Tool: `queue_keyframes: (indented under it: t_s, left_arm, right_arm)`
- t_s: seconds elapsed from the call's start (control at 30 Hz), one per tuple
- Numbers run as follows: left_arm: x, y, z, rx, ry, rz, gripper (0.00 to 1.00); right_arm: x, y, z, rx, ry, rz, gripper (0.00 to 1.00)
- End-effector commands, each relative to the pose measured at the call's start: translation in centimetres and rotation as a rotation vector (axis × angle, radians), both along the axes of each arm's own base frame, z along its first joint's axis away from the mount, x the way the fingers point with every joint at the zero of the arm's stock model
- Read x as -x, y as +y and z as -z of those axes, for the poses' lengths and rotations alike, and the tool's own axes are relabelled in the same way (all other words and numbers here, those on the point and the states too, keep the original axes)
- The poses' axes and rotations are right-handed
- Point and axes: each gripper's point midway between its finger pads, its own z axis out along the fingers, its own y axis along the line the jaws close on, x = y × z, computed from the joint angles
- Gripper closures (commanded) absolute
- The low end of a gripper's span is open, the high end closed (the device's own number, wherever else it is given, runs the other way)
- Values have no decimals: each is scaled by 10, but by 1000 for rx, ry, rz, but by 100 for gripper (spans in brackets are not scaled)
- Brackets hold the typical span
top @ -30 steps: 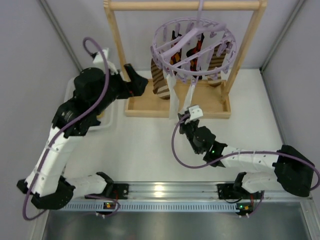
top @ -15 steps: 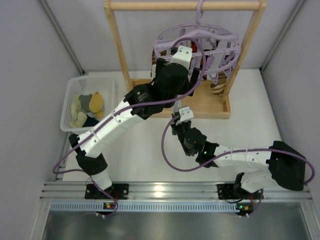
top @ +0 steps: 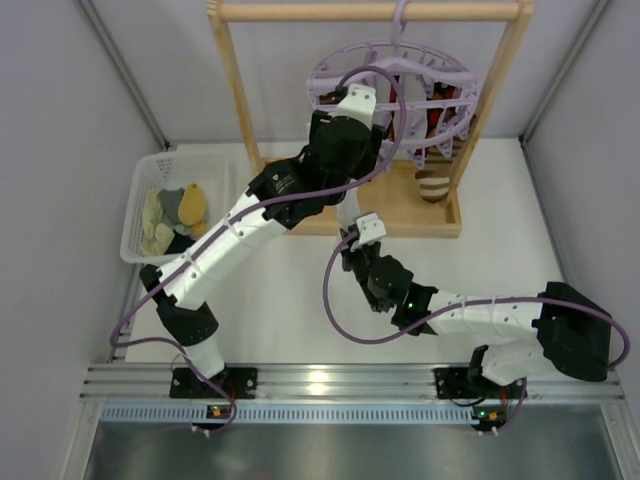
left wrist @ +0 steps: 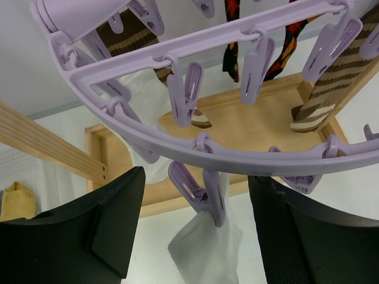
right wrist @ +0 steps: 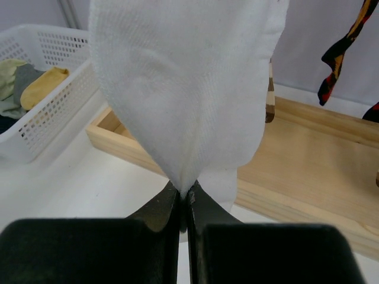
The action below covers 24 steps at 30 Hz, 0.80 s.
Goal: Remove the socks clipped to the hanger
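Note:
The lavender hanger [top: 395, 75] hangs from the wooden rack's top bar. In the left wrist view its ring [left wrist: 195, 148] runs just above my left gripper [left wrist: 195, 236]. That gripper is open, its fingers on either side of a clip [left wrist: 210, 198] that pinches a white sock [left wrist: 207, 251]. My right gripper [right wrist: 183, 198] is shut on the lower tip of the white sock [right wrist: 183, 89], in front of the rack base [top: 352, 238]. A brown striped sock [left wrist: 323, 97] and a black argyle sock [left wrist: 234, 35] hang from farther clips.
The light wooden rack [top: 235, 90] has a tray-like base [top: 420, 215] under the hanger. A white basket [top: 140, 195] at the left holds yellow, grey and cream cloth pieces [top: 180, 210]. Grey walls close in the left, right and back.
My left arm has swung from beside the basket over to the hanger and now sits under its ring. The right gripper has shifted slightly left, still holding the white sock.

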Motion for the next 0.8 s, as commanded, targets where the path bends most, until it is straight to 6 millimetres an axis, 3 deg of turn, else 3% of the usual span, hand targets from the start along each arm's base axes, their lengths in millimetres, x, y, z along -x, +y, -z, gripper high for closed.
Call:
queue_keyframes:
  t_s: [0.0,0.1,0.17,0.5,0.77]
  left_arm:
    - [2,-1,-16,76,-18,23,26]
    - [1,-2,-14,104,2,47,29]
    - [-3,-3,-13,125,16,60,38]
    - [-6,-11,-4,148,42,76,34]
    - [-6,-15,-8,178,16,104,67]
  right_arm:
    - [9,9,-16,-68,-14,-52,100]
    - [12,8,-18,-79,-16,-70,100]
    - [14,7,-19,-81,-18,-79,100]
    - [22,3,-21,-99,-30,-123,100]
    - [29,4,-26,-156,-23,-164,100]
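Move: For the left hand, the clip holding the near white sock is about 2 cm ahead, 1 cm right and 2 cm below, between its open fingers. An empty clip sits roughly 5 cm ahead of that clip and 1 cm to its left; the other white sock's clip is about 4 cm ahead of it and 5 cm left. The right hand already pinches the near sock's lower part, with its clip some 3 cm ahead, straight in line and 13 cm above. Left hand sinks about 2 cm, edging right, and closes on the clip; right hand draws the sock back. ##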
